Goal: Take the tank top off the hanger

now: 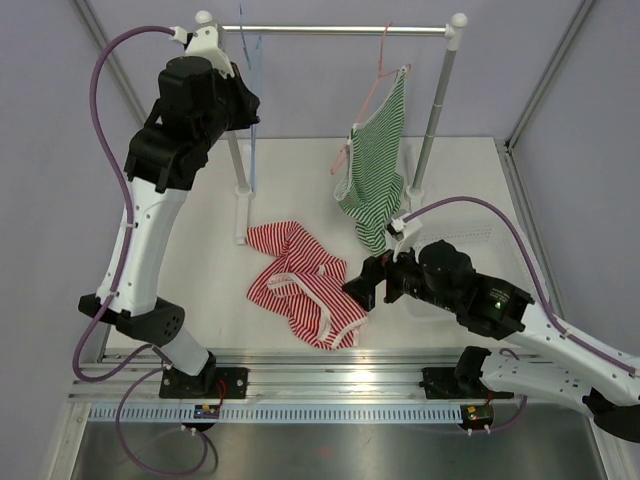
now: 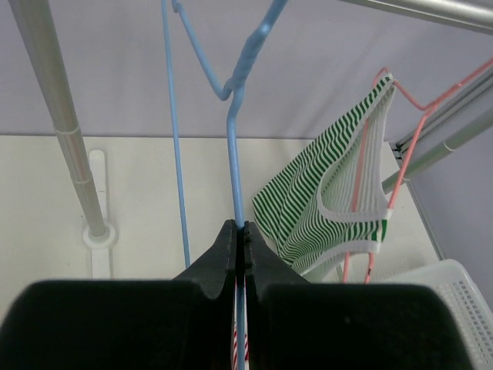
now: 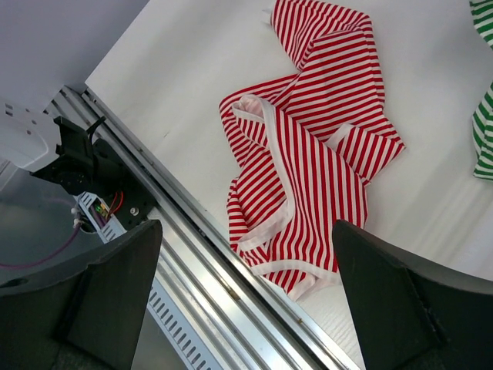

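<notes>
A red-and-white striped tank top [image 1: 303, 282] lies crumpled on the white table, off any hanger; it fills the right wrist view [image 3: 308, 146]. My left gripper [image 2: 239, 229] is raised by the rail and shut on the wire of a bare blue hanger [image 2: 235, 116], which hangs at the rail's left end [image 1: 252, 70]. A green-and-white striped tank top [image 1: 375, 170] hangs on a pink hanger [image 1: 375, 85] from the rail, also seen in the left wrist view [image 2: 331, 193]. My right gripper [image 1: 358, 288] is open and empty, well above the table.
A metal clothes rail [image 1: 330, 30] on two white-footed posts spans the back of the table. A clear plastic basket [image 1: 480, 250] sits at the right under my right arm, its corner in the left wrist view [image 2: 454, 301]. An aluminium rail [image 1: 330, 365] runs along the table's near edge.
</notes>
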Robot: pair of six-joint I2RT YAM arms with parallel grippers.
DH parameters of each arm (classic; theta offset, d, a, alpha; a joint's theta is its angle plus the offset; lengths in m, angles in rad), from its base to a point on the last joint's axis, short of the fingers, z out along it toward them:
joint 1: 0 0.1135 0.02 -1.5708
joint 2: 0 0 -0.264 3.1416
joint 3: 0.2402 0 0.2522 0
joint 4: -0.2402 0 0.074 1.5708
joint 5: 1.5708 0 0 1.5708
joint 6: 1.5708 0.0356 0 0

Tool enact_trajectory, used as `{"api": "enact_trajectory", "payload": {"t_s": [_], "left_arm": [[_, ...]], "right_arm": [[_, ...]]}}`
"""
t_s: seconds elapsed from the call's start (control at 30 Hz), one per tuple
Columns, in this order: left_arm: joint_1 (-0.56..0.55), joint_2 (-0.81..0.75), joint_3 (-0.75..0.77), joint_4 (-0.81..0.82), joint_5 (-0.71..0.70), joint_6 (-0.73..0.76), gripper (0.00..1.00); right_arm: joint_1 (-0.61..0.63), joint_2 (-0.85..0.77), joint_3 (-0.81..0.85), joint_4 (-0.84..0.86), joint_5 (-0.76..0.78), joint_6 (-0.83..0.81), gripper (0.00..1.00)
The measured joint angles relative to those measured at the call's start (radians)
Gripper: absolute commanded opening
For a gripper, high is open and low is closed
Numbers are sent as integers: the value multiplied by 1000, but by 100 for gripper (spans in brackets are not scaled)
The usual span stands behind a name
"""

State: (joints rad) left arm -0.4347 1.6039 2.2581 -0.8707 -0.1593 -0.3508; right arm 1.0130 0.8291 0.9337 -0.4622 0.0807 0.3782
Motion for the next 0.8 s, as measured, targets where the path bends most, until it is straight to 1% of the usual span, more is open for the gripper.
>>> {"api": "enact_trajectory", "payload": {"t_s": [0.2,0.3,0.4,0.47,0.5,0.57,0.6,0.7,0.73,0.77,0.8], "left_arm": [[86,109,47,43,119,0,0],[101,173,77,61,161,-1,0],[104,208,72,57,185,-2,0],[105,211,53,56,192,-2,5],[106,210,44,57,194,-3,19],[107,208,30,58,196,-5,38],[108,205,23,59,196,-6,56],[111,195,14,56,200,-14,73],[112,185,10,55,201,-15,89],[113,174,5,50,201,-13,99],[113,162,2,47,201,-19,99]], "right_arm": [[1,33,-11,12,-77,0,100],[1,70,-22,31,-111,3,99],[2,121,-38,43,-128,6,100],[2,165,-41,48,-120,8,100],[2,190,-41,50,-110,8,99],[4,243,-40,56,-72,5,100],[4,270,-37,56,-56,2,99],[6,402,-2,61,-2,-16,99],[6,449,16,66,14,-24,99],[6,485,29,74,25,-31,99],[6,529,48,76,39,-40,99]]}}
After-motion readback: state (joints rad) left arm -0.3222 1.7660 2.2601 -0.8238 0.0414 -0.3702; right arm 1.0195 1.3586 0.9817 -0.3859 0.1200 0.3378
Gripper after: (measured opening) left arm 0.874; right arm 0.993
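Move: The left hand grips the blue hanger; the spot of rack bar it is bound for lies about 8 cm ahead, 2 cm right and 12 cm higher, with the rack's left post some 8 cm left and 8 cm ahead. The green tank top hangs about 23 cm to the right, 6 cm farther out. From the right hand, the red striped tank top lies roughly 8 cm ahead, 9 cm left and 25 cm below; the basket is some 28 cm right and 13 cm ahead. Still pinching the blue hanger, the left hand carries it about 7 cm forward and nearly as far down onto the rack bar, then opens wide, lets go and starts to ease back. Meanwhile the open right hand drops some 13 cm towards the red tank top, drifting 5 cm left and ending a bit farther forward, rolling some 20 degrees, without closing. ##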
